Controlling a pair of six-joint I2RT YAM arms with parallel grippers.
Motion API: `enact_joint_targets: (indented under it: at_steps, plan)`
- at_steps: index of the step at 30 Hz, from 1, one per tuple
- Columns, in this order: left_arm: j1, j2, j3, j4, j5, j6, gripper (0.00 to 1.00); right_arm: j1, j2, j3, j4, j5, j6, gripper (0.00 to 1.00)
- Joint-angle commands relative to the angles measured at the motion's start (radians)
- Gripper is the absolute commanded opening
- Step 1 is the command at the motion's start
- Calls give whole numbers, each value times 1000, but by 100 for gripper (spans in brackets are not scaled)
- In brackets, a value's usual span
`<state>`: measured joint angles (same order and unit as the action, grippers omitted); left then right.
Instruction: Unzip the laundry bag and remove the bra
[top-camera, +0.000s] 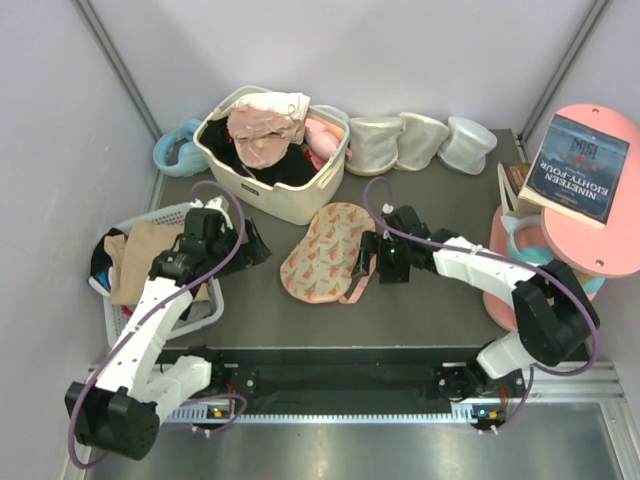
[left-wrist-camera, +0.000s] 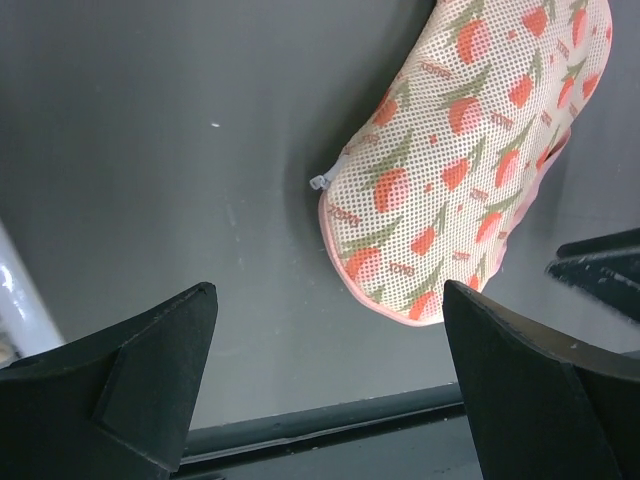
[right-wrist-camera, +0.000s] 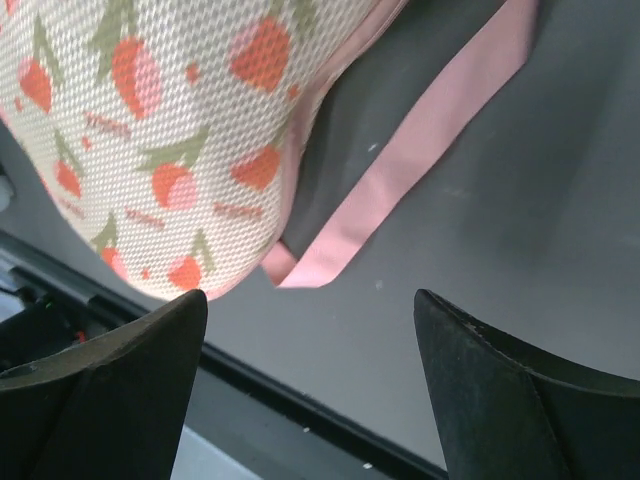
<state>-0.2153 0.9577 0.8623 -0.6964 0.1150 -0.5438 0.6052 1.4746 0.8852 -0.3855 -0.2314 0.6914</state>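
Note:
The laundry bag (top-camera: 325, 250) lies flat and zipped in the middle of the dark table, peach-pink mesh with orange-red print. It also shows in the left wrist view (left-wrist-camera: 455, 170), with its white zip pull (left-wrist-camera: 319, 181) at its left edge, and in the right wrist view (right-wrist-camera: 180, 130), with a pink ribbon loop (right-wrist-camera: 400, 180) beside it. My left gripper (top-camera: 252, 247) is open and empty to the left of the bag. My right gripper (top-camera: 371, 262) is open and empty at the bag's right edge. The bra is hidden.
A beige plastic basket (top-camera: 272, 152) of clothes stands behind the bag. Three cream-white cup containers (top-camera: 420, 142) line the back. A white plastic basket (top-camera: 160, 275) with clothing is at the left. A pink stand (top-camera: 590, 200) with a book is at the right.

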Motion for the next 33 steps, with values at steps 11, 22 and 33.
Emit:
enact_joint_targets:
  at_steps: [11, 22, 33]
  plan:
    - [-35, -25, -23, 46, -70, -45, 99, 160, 177, 47, 258, -98, 234, 79]
    - [-35, -73, -45, 18, -100, -58, 99, 171, 257, 126, 154, -53, 166, 13]
    - [-55, -28, -52, 53, -61, -15, 99, -54, 115, 187, -223, 289, -286, 5]
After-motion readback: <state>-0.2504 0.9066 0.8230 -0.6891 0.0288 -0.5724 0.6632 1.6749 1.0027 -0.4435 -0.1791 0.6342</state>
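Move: The laundry bag lies flat on the table, its middle some 10 cm left of the right hand and 3 cm ahead, about 4 cm lower. Its pink strap is nearer, roughly 3 cm left and 4 cm back of that hand; the cream basket stands about 20 cm left and 23 cm ahead. From the left hand, the bag's middle is about 14 cm to the right, 1 cm ahead and 12 cm below. The laundry bag's near right edge, beside the strap, is what the right hand reaches for: open fingers go about 8 cm left and slightly back, sinking some 3 cm onto it. They close and pinch the fabric, then drag it low over the table about 7 cm right and a little forward, the wrist rolling back some 15 degrees. ##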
